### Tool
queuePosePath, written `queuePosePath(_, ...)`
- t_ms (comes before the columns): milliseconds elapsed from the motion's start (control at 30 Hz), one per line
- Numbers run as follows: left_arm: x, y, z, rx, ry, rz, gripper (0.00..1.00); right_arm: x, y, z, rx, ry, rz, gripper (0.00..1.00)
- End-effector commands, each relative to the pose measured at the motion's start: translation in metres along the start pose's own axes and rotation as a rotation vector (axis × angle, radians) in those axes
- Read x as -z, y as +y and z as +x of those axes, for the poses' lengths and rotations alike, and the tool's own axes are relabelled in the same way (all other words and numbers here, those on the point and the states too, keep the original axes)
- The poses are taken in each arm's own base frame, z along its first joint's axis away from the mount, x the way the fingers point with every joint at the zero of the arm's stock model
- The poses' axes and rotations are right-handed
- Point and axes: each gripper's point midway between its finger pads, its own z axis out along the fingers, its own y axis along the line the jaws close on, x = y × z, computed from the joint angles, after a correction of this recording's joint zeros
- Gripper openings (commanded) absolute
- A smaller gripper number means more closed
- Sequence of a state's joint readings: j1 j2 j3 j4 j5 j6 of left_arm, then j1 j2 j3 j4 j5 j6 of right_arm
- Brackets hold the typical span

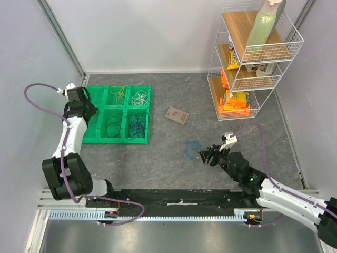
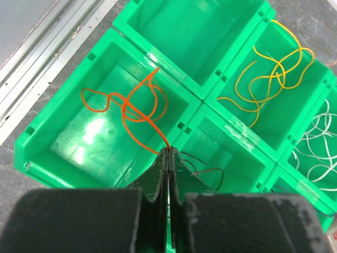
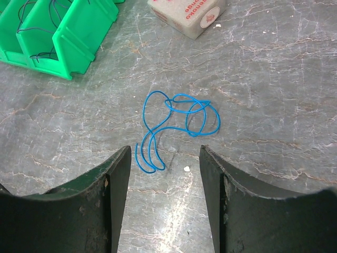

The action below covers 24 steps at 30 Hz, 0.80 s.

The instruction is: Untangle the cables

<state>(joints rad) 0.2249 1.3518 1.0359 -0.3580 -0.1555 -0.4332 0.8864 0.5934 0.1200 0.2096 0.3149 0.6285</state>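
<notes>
My left gripper (image 2: 168, 154) is shut on the end of the orange-red cable (image 2: 126, 108), whose loops hang into a compartment of the green bin tray (image 2: 113, 39). In the top view the left gripper (image 1: 89, 109) is over the tray's left side (image 1: 90, 138). Other compartments hold a yellow cable (image 2: 274, 79), a white cable (image 2: 316, 150) and a dark cable (image 2: 208, 169). The blue cable (image 3: 176, 124) lies loose on the table just ahead of my right gripper (image 3: 164, 158), which is open and empty. It also shows in the top view (image 1: 190, 149), left of the right gripper (image 1: 207, 156).
A small pink-and-white box (image 1: 177, 115) lies on the table right of the tray and shows in the right wrist view (image 3: 187, 16). A white wire shelf (image 1: 253, 63) with packets and a bottle stands at the back right. Walls close off the left and back.
</notes>
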Motion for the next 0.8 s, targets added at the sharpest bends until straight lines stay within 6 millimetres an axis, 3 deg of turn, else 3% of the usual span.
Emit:
queuePosePath(0,-0.012,-0.003,-0.015,-0.003,-0.024,0.008,0.02,0.000,0.000,-0.006,-0.018,-0.035,0.002,0.62)
queuePosePath(100,-0.015,0.001,-0.007,0.037,0.010,-0.007,0.05,0.000,-0.001,-0.005,-0.017,-0.031,0.006,0.62)
queuePosePath(333,0.022,-0.008,-0.007,0.168,-0.009,0.074,0.53,-0.004,-0.001,-0.002,-0.010,-0.015,0.015,0.63)
queuePosePath(500,0.054,-0.047,0.006,0.148,0.053,0.330,0.56,-0.009,0.000,0.002,0.002,0.015,0.020,0.64)
queuePosePath(600,0.080,-0.089,0.040,0.109,0.175,0.579,0.54,-0.015,0.001,0.005,0.011,0.042,0.032,0.64)
queuePosePath(767,0.150,-0.176,0.132,-0.186,0.311,0.927,0.53,-0.028,-0.003,0.013,-0.021,0.101,0.053,0.69)
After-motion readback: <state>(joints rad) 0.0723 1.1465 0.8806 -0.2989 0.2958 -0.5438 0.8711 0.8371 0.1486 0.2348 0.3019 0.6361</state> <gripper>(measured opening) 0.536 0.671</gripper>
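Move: The left hand, shut on the orange cable, has the front left compartment of the green box about 5 cm to its left, 2 cm ahead and 14 cm down. The black cable lies 2 cm ahead and 6 cm right, and the purple cable 2 cm ahead and 16 cm right. The right hand, open and empty, has the blue cable some 8 cm ahead, 5 cm left and 10 cm below; the small cardboard box sits roughly 25 cm ahead and 11 cm left. Down about 2 cm, the left hand opens its fingers to let go of the orange cable, lifts away while still opening to about half, then sweeps some 15 cm right across the front row towards the purple cable's side, turning clockwise. The right hand, its fingers still apart, waits, then sinks about 4.5 cm towards the blue cable, tipping slightly down, without touching it. ##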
